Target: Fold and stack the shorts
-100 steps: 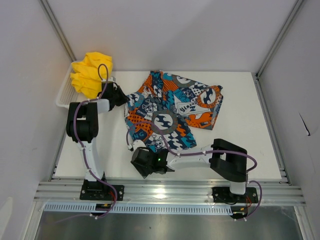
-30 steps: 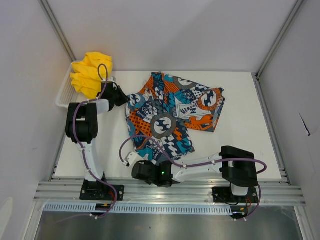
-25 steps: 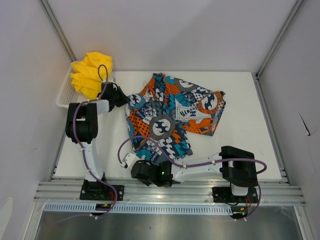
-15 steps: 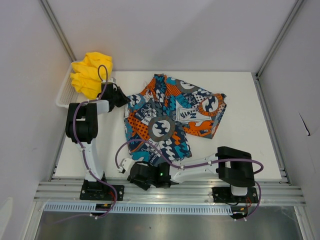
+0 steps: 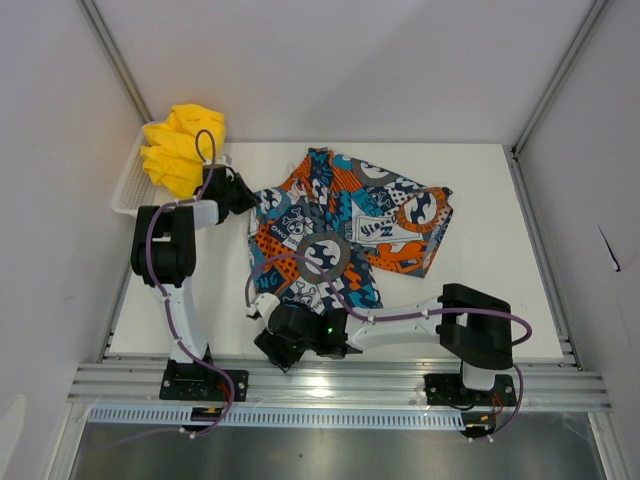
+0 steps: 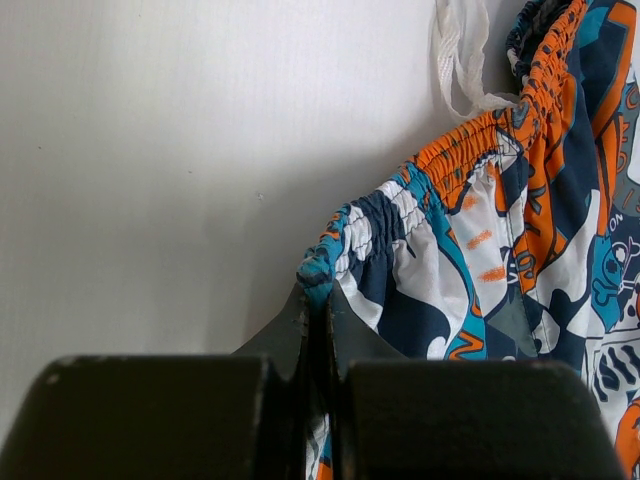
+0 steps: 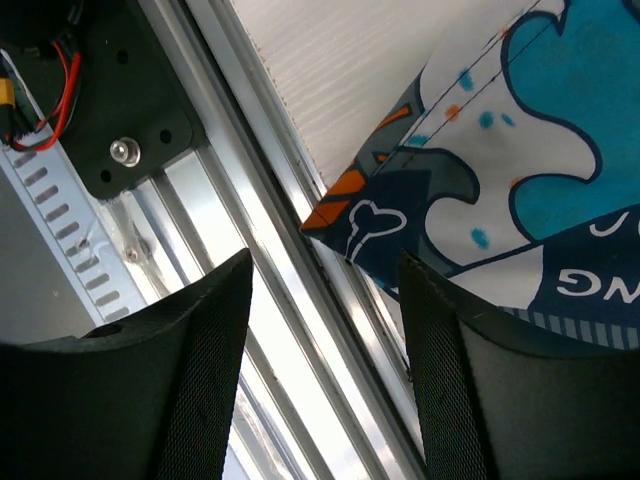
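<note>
The printed shorts (image 5: 345, 235) lie spread on the white table, waistband to the left. My left gripper (image 5: 243, 196) is shut on the gathered waistband corner (image 6: 318, 272); its closed fingers (image 6: 290, 325) pinch the blue cloth. My right gripper (image 5: 268, 338) hovers open at the table's front edge. Its fingers (image 7: 200, 350) stand wide apart with nothing between them. The shorts' near hem corner (image 7: 345, 232) lies free just beyond them. The yellow shorts (image 5: 180, 145) sit bunched in the basket (image 5: 128, 188) at the back left.
An aluminium rail (image 5: 400, 380) runs along the table's near edge, and in the right wrist view this rail (image 7: 250, 250) lies directly under the open fingers. A white drawstring (image 6: 455, 60) lies by the waistband. Grey walls enclose the table.
My right gripper has opened and let go of the printed shorts' near hem corner, which now lies at the front edge. The left gripper has kept its grip and place.
</note>
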Controlling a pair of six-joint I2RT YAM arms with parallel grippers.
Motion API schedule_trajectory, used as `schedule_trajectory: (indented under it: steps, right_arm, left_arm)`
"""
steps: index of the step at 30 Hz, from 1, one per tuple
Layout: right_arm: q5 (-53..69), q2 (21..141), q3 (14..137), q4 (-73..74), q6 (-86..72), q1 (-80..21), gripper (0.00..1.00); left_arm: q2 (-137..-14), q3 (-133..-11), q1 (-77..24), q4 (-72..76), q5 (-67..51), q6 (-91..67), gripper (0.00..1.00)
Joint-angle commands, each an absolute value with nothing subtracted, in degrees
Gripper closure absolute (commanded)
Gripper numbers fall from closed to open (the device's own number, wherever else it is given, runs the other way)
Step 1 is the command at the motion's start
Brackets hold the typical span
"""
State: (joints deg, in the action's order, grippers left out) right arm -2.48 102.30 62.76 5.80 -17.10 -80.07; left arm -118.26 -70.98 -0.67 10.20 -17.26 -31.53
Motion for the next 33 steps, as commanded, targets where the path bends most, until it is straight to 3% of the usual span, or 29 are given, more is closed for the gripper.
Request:
schedule_trajectory:
  steps: [1,14,17,18,20,21,33]
  right_arm:
    - [-6.32,103.71,66.53,6.68,-19.42,-80.77,0.38]
    - [-12.57,111.18,73.39,11.6,-22.32,-81.74,0.42]
    - [-12.92,111.88,73.48,11.34,-22.41,-82.09,0.58]
    - [-13.01,111.8,73.56,11.42,-21.89,-82.18,0.73]
    - [-14.23,111.36,73.48,12.3,-21.1,-82.88,0.86]
    - [-14.93,110.4,73.04,12.74,-20.75,-83.14,1.0]
    - [-14.59,89.22,49.23,11.86,-21.0,-81.91,1.0]
  left_arm:
    - [-115.49,-71.1,-0.18,12.92,-17.84,-31.9,1.0]
    - [-115.49,-70.93,-0.18,12.92,-17.75,-31.99,1.0]
    - [-115.49,-71.02,-0.18,12.83,-17.67,-31.99,1.0]
    - [-115.49,-71.1,-0.18,12.83,-17.67,-32.08,1.0]
    - [-115.49,-71.02,-0.18,12.74,-17.58,-31.99,1.0]
    - [-115.49,-71.19,-0.18,12.57,-17.58,-32.08,1.0]
    - [-111.8,-68.82,-0.18,8.0,-15.39,-33.83,1.0]
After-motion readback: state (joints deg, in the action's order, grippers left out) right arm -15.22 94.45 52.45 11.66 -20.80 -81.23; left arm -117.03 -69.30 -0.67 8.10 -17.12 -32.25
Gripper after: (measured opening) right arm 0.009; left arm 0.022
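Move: The near corner of the shorts' hem lies between the right hand's open fingers, about 1 cm ahead, 1 cm to the left and 3 cm below. The other corner of that hem is some 13 cm ahead of the right hand and 21 cm to its right, and the front rail runs about 2 cm behind that hand, 5 cm below. From the left hand, still pinching the waistband end, the near corner lies roughly 41 cm back, 8 cm right. Down and a little left and forward, the right hand sinks about 3 cm onto the near hem corner and its open fingers shut, pinching the cloth. It then reverses and draws the corner about 8 cm to the right, barely rising, along the front rail. The left hand keeps its pinch on the waistband end and only at the close eases back about 1 cm. ##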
